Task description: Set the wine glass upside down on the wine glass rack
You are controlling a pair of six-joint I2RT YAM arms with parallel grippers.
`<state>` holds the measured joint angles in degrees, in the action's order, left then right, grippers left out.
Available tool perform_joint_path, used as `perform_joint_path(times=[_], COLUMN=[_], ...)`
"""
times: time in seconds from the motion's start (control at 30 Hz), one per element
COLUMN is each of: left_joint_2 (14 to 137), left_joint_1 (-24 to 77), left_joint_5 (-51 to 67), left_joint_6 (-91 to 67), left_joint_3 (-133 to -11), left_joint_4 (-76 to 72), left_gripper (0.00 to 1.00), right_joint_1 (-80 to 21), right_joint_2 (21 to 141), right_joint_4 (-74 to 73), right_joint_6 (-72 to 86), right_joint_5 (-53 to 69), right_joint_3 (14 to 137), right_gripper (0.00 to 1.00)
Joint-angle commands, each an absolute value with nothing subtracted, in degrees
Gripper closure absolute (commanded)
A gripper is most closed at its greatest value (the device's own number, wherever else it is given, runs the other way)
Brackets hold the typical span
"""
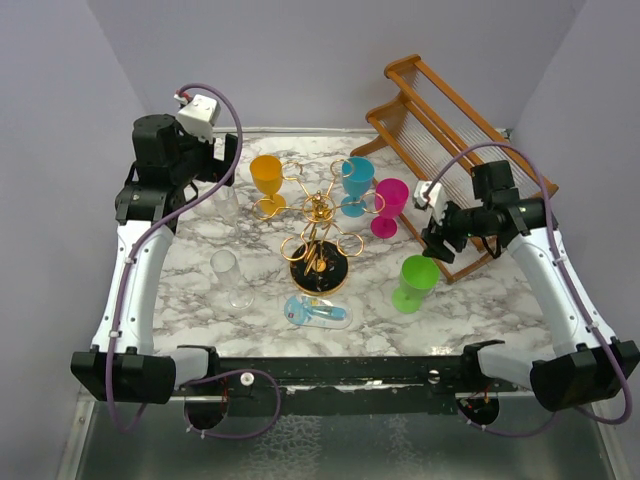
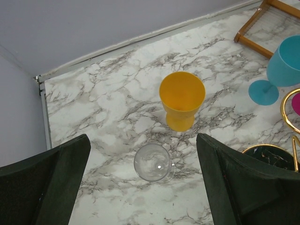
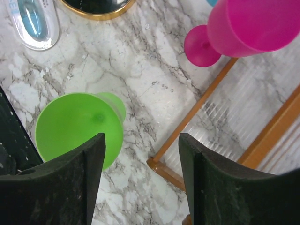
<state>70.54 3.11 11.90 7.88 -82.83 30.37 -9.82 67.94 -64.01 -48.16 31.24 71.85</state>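
Observation:
The gold wire wine glass rack [image 1: 318, 235] stands mid-table on a round black base [image 1: 318, 277]. Several wine glasses stand upright around it: yellow [image 1: 267, 178], blue [image 1: 357, 180], magenta [image 1: 388, 205], green [image 1: 415, 282] and clear [image 1: 228, 275]. My left gripper [image 2: 143, 187] hangs wide open above another clear glass [image 2: 152, 162], which sits on the marble between the fingers [image 2: 51, 183] without touching them; the yellow glass [image 2: 182, 99] is just beyond. My right gripper [image 3: 140, 178] is open and holds nothing. The green glass [image 3: 77, 129] lies beside its left finger [image 3: 70, 187].
A brown wooden slatted rack [image 1: 450, 130] fills the back right; its rail [image 3: 197, 112] runs just ahead of my right fingers. A blue item in clear packaging [image 1: 318, 312] lies in front of the gold rack's base. Walls close in on three sides.

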Motion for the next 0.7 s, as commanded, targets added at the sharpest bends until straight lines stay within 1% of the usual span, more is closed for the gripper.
perform_joint_path(times=[0.0, 0.1, 0.3, 0.5, 0.6, 0.67], left_joint_2=[71.00, 71.23, 71.13, 71.00, 71.25, 71.36], left_joint_1=[2.73, 2.73, 2.73, 2.74, 2.72, 2.73], left_joint_5=[14.10, 14.13, 13.89, 13.58, 13.92, 13.96], left_joint_6=[7.78, 7.78, 8.13, 8.35, 8.27, 8.22], left_joint_3=[-84.13, -83.90, -83.59, -84.09, -84.11, -84.02], left_joint_4=[30.36, 30.23, 30.26, 30.20, 30.15, 30.07], left_gripper=[0.01, 0.01, 0.01, 0.01, 0.01, 0.01], right_joint_1=[-12.19, -13.31, -16.61, -20.22, -20.95, -21.00], right_joint_2=[68.70, 69.20, 70.97, 72.48, 73.14, 73.11], right_joint_4=[-65.68, -65.60, -64.41, -63.34, -63.30, -63.27], right_joint_6=[-46.78, -46.37, -44.61, -43.03, -42.98, -43.39], right_joint_5=[28.08, 26.77, 23.64, 20.48, 20.39, 20.50], right_joint_3=[70.47, 69.61, 67.70, 66.36, 66.36, 66.35], right_gripper=[0.40, 0.42, 0.54, 0.70, 0.81, 0.91])
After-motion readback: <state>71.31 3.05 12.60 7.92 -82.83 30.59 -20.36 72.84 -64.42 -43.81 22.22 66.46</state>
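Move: The green glass stands about 6 cm back and 4 cm left of the right hand, its middle some 12 cm below the finger pads, its rim about 5 cm below. From this hand the pink glass is roughly 12 cm ahead and 9 cm left, the wooden rack's near corner about 1 cm back and 6 cm right, the gold rack about 3 cm ahead and 24 cm left. From the left hand the green glass lies some 20 cm back, 42 cm right and 27 cm lower. The green glass is met at the far right side of its rim: the right hand sinks about 6 cm onto it, drawing back some 3 cm and slightly left, while the fingers tilt about 15 degrees to point more steeply down. They narrow from over half open to mostly shut, one inside the cup and the other outside, pinching the wall between them. ##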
